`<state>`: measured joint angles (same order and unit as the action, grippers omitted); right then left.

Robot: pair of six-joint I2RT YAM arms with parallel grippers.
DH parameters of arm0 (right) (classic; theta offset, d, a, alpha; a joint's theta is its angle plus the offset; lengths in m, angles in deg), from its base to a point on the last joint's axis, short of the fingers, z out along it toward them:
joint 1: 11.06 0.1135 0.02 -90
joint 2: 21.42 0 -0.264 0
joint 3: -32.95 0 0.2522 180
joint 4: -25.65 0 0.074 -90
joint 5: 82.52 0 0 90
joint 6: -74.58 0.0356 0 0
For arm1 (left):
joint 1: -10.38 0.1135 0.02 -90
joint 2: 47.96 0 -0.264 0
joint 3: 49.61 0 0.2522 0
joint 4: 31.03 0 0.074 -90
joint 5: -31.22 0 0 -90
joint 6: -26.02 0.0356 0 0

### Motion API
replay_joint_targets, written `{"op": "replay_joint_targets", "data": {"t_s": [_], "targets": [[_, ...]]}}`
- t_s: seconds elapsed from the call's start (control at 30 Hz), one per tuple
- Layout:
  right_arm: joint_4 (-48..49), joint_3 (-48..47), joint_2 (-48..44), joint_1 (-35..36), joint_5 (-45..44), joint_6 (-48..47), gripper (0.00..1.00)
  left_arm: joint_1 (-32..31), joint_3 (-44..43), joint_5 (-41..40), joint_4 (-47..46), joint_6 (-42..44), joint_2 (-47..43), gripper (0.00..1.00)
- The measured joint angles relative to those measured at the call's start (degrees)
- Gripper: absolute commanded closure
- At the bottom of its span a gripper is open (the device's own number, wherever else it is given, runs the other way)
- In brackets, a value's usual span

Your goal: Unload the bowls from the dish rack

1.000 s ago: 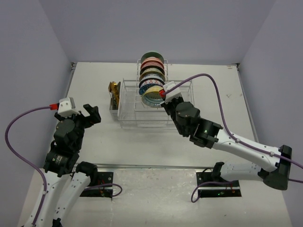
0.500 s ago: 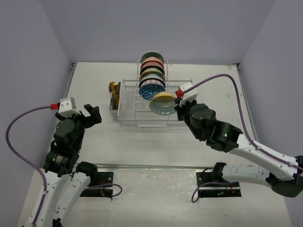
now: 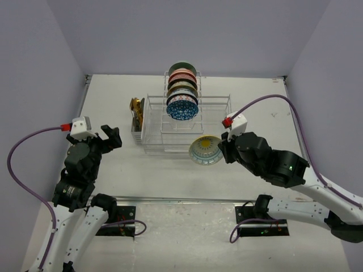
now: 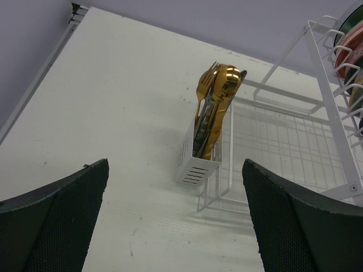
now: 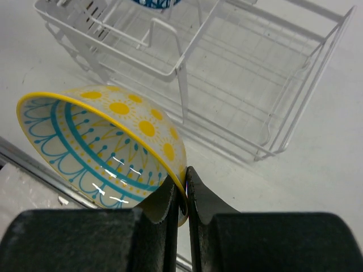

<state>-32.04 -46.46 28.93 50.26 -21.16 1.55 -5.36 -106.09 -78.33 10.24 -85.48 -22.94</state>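
My right gripper [image 5: 184,180] is shut on the rim of a yellow-rimmed bowl [image 5: 102,141] with teal lines and yellow dots. In the top view this bowl [image 3: 205,149] hangs in the air just in front of the white wire dish rack [image 3: 218,122], near its front right corner, and the right gripper [image 3: 222,152] is beside it. Several more bowls [image 3: 182,90] stand on edge in the rack's upright slots, the blue-and-white one nearest. My left gripper [image 3: 109,137] is open and empty, left of the rack.
A small white utensil holder [image 4: 198,164] with gold cutlery [image 4: 218,85] hangs on the rack's left side; it also shows in the top view [image 3: 136,116]. The rack's low wire basket [image 5: 244,85] lies behind the held bowl. Walls stand left, right and behind.
My right gripper has lifted the yellow-rimmed bowl out of the rack's slots and carried it right and toward the near side, past the rack's front. The left arm has not moved.
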Motion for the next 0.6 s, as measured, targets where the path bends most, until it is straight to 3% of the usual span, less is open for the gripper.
{"op": "replay_joint_targets", "data": {"t_s": [0.43,0.6], "targets": [[-8.1,9.0,-2.3,-2.5,12.7,7.3,1.00,0.0,0.0,1.3,0.0,0.0,0.0,0.00],[-7.5,12.8,0.4,-7.3,18.3,9.3,1.00,0.0,0.0,1.5,-0.1,0.0,-0.3,0.00]]}}
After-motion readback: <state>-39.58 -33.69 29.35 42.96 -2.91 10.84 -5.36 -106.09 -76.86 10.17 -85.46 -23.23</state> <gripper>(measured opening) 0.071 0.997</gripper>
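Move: The right hand already holds the yellow-rimmed bowl by its rim, the bowl's middle about 5 cm to its left. The open table it is headed for lies roughly 5 cm back, 3 cm left and 25 cm below. The dish rack's middle is some 17 cm ahead and 12 cm left, 18 cm lower; the blue patterned bowl in it, about 17 cm ahead, 12 cm left and 7 cm lower. From the left hand that table spot is about 36 cm right, 9 cm back and 24 cm below. Lower the right gripper about 12 cm towards the clear table in front of the dish rack, drawing it back some 4 cm as it sinks, away from the rack. Tip the fingers down about 25 degrees on the way, and keep the shut fingers pinching the rim of the yellow-rimmed bowl. ##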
